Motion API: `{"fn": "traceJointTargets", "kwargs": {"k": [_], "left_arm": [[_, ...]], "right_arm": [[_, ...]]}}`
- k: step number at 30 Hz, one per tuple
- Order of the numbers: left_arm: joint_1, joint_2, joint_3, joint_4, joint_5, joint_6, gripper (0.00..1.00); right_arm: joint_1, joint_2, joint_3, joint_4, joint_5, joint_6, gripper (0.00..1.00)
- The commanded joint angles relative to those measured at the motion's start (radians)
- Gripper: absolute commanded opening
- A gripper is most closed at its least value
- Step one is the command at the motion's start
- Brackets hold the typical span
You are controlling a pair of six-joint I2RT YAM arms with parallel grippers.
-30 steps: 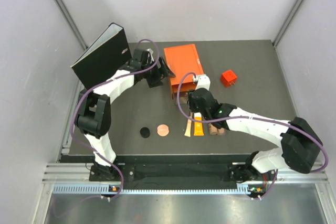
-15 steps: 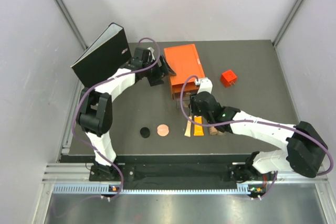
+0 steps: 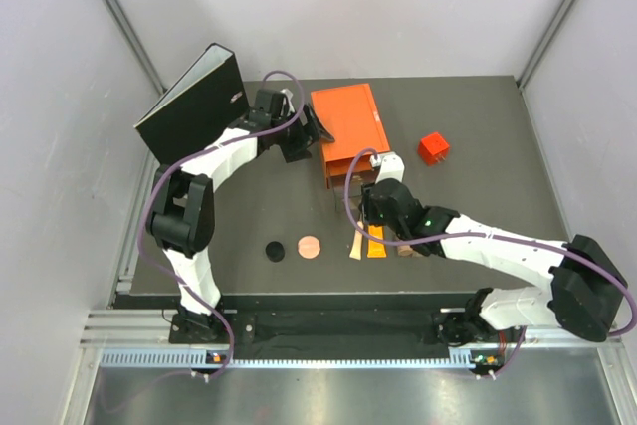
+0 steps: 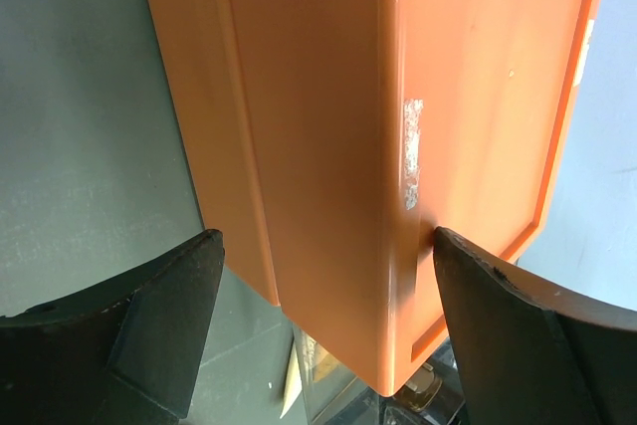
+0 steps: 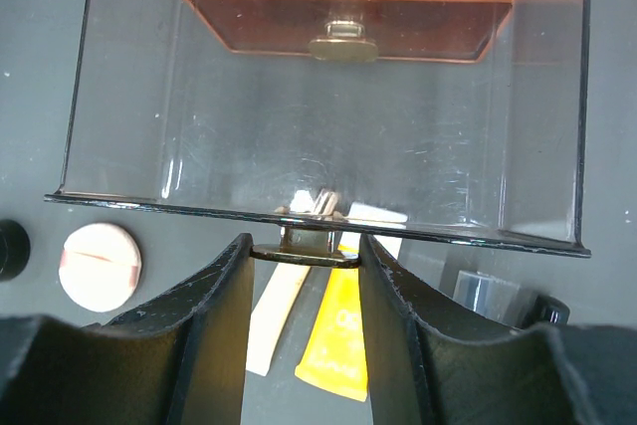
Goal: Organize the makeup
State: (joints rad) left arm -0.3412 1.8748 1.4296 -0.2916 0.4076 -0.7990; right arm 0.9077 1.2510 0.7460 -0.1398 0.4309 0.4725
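Observation:
The makeup lies in a row near the front: a black disc [image 3: 275, 250], a pinkish-copper disc [image 3: 310, 246], a beige tube [image 3: 356, 246], an orange-yellow tube [image 3: 376, 243] and tan bottles [image 3: 410, 249] half under my right arm. My right gripper [image 5: 304, 251] is shut on the dark metal handle [image 5: 317, 255] of a clear drawer [image 5: 149, 204], which stands pulled out of the orange box [image 3: 346, 121] and looks empty. My left gripper [image 4: 323, 246] is open, its jaws straddling the box's corner [image 4: 328, 146], with one finger against the top.
A black binder [image 3: 194, 106] stands upright at the back left. A small red cube [image 3: 433, 147] sits right of the orange box. Grey walls close in the table on three sides. The tubes [image 5: 338, 340] lie just below the drawer's front.
My right gripper has drawn back toward the front edge with the handle, and the clear drawer has slid further out of the orange box. The left arm has not moved.

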Motion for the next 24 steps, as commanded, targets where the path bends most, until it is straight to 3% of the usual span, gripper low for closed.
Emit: {"fn": "traceJointTargets", "kwargs": {"k": [1,2,4,5,7,8,17,24], "left_arm": [[0.002,0.015,0.028,-0.009,-0.012,0.007,0.90],[0.002,0.015,0.026,-0.011,-0.013,0.007,0.90],[0.002,0.014,0.025,-0.012,-0.010,0.009,0.90],[0.002,0.012,0.023,-0.011,-0.012,0.009,0.90],[0.002,0.011,0.020,-0.011,-0.012,0.009,0.90],[0.002,0.011,0.022,-0.014,-0.012,0.009,0.90],[0.002,0.010,0.019,-0.018,-0.010,0.015,0.91],[0.002,0.020,0.015,-0.011,0.017,0.023,0.91]], "right_arm": [[0.017,-0.016,-0.004,-0.040,-0.063,0.023,0.16],[0.017,-0.015,-0.002,-0.043,-0.076,0.015,0.19],[0.017,-0.015,0.003,-0.050,-0.087,0.015,0.36],[0.017,-0.016,0.004,-0.052,-0.092,0.011,0.49],[0.017,-0.028,0.006,-0.055,-0.092,0.009,0.65],[0.017,-0.035,0.007,-0.057,-0.092,0.009,0.69],[0.017,-0.105,0.047,-0.147,-0.098,-0.006,0.78],[0.019,-0.310,-0.003,-0.242,-0.123,0.009,0.92]]}}
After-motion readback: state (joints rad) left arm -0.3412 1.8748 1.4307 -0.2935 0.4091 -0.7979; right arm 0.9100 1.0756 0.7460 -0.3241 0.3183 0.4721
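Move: The right fingers are already closed on the knob of the pulled-out clear drawer, right at the hand point. Below the knob by about 7 cm lie the yellow tube, some 4 cm back and 2 cm to the right, and the wooden applicator, 4 cm back and 2 cm to the left; the powder puff is about 12 cm left and 6 cm back, also 7 cm down. From the left hand, the knob is roughly 16 cm back, 9 cm right and slightly lower. The right hand spreads its fingers from about half open to nearly wide and lets go of the drawer knob, backing some 3 to 4 cm towards its base and away from the drawer front as it does, with about 5 degrees of wrist turn. It first dips about 1 cm, then climbs some 3 cm and drifts a little right, while the left hand stays put with its spread fingers still at the orange organizer's left top edge, one of them on its top. ##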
